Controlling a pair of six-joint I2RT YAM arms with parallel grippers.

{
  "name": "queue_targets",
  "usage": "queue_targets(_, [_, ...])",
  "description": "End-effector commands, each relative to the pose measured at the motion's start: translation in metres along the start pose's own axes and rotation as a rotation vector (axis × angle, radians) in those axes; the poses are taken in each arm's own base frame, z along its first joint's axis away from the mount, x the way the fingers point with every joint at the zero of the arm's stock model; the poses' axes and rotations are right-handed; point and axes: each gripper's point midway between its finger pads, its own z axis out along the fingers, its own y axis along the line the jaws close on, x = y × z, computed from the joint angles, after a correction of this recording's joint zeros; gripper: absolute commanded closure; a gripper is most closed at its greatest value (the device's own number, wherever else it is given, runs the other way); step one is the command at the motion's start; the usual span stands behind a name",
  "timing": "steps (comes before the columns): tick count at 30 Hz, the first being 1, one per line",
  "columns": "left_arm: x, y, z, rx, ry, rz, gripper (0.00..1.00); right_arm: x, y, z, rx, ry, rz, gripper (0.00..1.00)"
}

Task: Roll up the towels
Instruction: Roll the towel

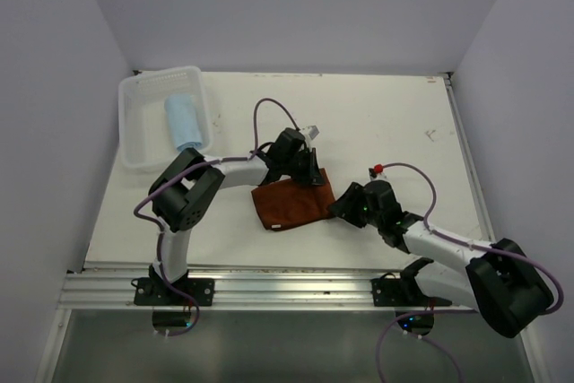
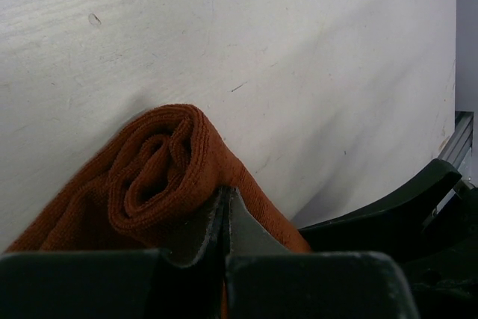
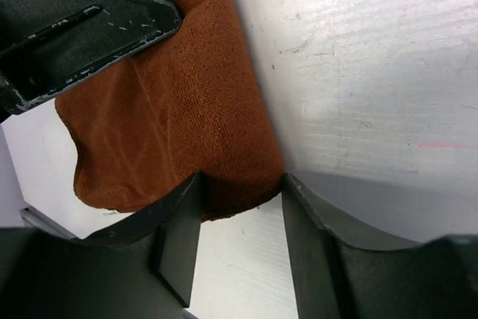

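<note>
The rust towel lies on the white table between the arms, its right side wound into a loose roll. My left gripper sits at that rolled end. Its jaws are pressed together, with cloth on both sides and a sliver of cloth between them. My right gripper is at the towel's right edge, open. The folded edge reaches a little way in between its fingertips. The light blue towel lies rolled inside the white basket at the back left.
The basket stands near the table's left edge. A metal rail with both arm bases runs along the near edge. White walls close in the left, back and right sides. The left gripper's dark finger shows in the right wrist view.
</note>
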Motion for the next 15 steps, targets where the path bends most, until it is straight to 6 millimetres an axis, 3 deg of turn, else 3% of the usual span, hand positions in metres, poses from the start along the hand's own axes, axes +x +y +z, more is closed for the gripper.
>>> queue_targets(1, [-0.016,-0.01,-0.011,0.018,-0.058,0.021,1.0,-0.001,0.009,0.003,-0.053,-0.002,0.006,0.53])
queue_targets(6, [-0.018,-0.01,-0.012,0.018,-0.063,0.023,1.0,-0.001,0.012,0.005,-0.066,-0.003,-0.004,0.73])
queue_targets(11, [-0.022,-0.014,-0.014,0.026,-0.071,0.02,1.0,-0.012,0.013,-0.001,-0.05,-0.039,-0.063,0.87])
queue_targets(15, [-0.038,-0.02,-0.021,0.043,-0.102,0.014,1.0,-0.026,0.004,-0.014,0.036,-0.078,-0.172,0.94])
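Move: Just in front of and under the right fingertips is the near end of the brown towel's rolled edge, about 1 cm ahead and 1 cm below, already between the open fingers. The towel's flat part lies about 11 cm left of this hand, 3 cm ahead and 2 cm below. From the left hand, already shut on the far end of the roll, that near end is about 7 cm back, 5 cm to its left and 1 cm below. Almost on the spot, after easing barely half a centimetre to its left, the right hand closes its fingers from half open to about a fifth, pinching the near end of the brown roll. It then starts back to its right by just under 1 cm, rising about half a centimetre with a slight tilt. The left hand stays put, still shut on the roll's far end. ##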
